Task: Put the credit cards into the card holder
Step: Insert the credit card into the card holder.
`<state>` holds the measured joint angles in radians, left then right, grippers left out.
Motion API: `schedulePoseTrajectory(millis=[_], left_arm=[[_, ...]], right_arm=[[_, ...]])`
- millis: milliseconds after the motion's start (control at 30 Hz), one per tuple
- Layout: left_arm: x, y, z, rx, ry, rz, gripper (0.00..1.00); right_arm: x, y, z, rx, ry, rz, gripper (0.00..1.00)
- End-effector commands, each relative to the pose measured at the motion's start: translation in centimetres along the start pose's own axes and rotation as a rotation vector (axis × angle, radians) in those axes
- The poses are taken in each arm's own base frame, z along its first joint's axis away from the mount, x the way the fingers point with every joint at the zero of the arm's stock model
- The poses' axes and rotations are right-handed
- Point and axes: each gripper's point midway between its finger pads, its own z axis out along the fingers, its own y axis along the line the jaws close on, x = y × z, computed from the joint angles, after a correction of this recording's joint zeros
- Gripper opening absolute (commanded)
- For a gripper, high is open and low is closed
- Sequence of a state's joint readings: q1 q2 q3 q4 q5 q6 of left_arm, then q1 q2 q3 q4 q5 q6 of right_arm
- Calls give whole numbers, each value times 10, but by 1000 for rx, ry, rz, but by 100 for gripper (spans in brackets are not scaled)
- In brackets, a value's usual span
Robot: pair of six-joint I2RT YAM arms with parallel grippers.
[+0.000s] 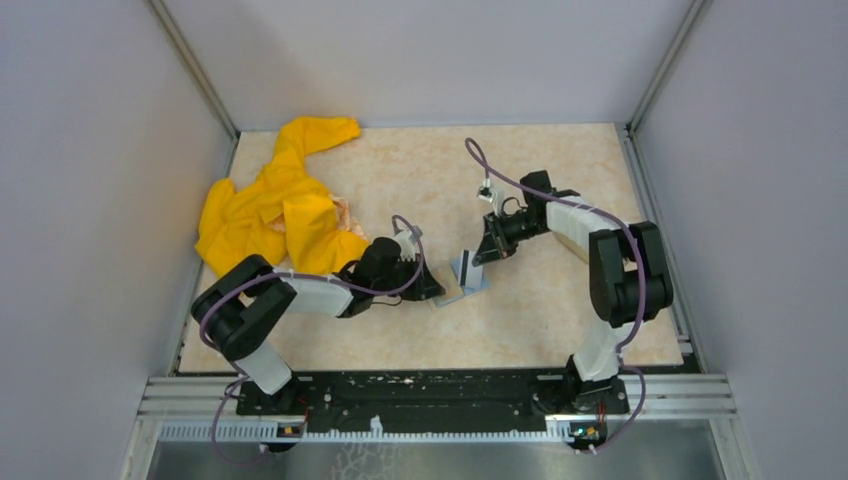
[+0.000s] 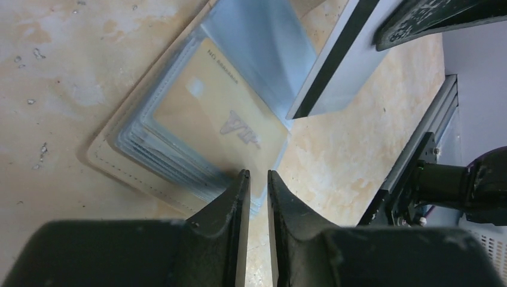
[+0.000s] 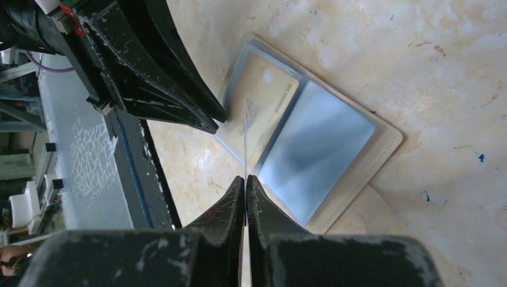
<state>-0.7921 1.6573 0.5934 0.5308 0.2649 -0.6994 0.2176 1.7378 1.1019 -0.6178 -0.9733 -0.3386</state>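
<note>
The tan card holder (image 1: pixel 450 296) lies open on the table, its grey-blue sleeves (image 3: pixel 314 146) up, and a beige card (image 2: pixel 215 113) sits in one slot. My right gripper (image 3: pixel 246 178) is shut on a thin credit card (image 3: pixel 245 140), seen edge-on and standing upright over the holder's fold. From the left wrist that same card (image 2: pixel 335 66) shows a dark stripe. My left gripper (image 2: pixel 258 174) hangs over the holder's near corner, its jaws a narrow slit apart with the holder's edge and table showing between them. From above, both grippers meet at the holder, left (image 1: pixel 436 289) and right (image 1: pixel 487 252).
A crumpled yellow cloth (image 1: pixel 280 205) covers the back left of the table. The black and aluminium base rail (image 1: pixel 440 395) runs along the near edge. Grey walls enclose the table on three sides.
</note>
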Motion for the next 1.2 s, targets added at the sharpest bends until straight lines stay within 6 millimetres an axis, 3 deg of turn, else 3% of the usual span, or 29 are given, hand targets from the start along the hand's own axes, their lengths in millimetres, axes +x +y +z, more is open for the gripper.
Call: schedulePoseTrajectory(millis=[0,300,467,633,733,900,1167], left_arm=[[-2,9,-1,-48,-4,71,22],[17,50,-17,-217,18,77,19],[15,55,-19,-248,14,95,19],[10,46,-25,-225,-3,110,22],[3,31,-32,-166,-30,116,31],[-10,7,-43,-70,-110,80,59],[-12,21,-38,-143,-119,-41,63]], right_arm=[[-16,5,0,-56,-35,-15,0],[-12,-1,5,-64,-19,24,0],[-6,-10,10,-49,1,50,0],[-6,-12,9,-51,4,58,0],[-11,-6,4,-66,-14,37,0],[-18,-8,-10,-55,-57,38,0],[-15,-11,-10,-100,-77,89,0]])
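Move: The card holder lies open on the table; its middle is about 2 cm ahead, 3 cm right and 2 cm below the left fingertips, which hover over or on its left part. The beige card on it is roughly 1 cm ahead and 2 cm right of them, the empty blue pocket 3 cm ahead and 6 cm right. From the right hand, already holding the striped card, that pocket is some 3 cm back, 1 cm left and 7 cm below, the beige card about 5 cm back and 5 cm left. The left fingertips come away from the holder's left part, moving left about 4 cm and sinking 2 cm with a slight roll, then open wide and rise some 3 cm beside it. The right hand keeps its pinch on the striped card over the blue pocket, lowers it about 2 cm while tipping slightly, then eases right and forward. ##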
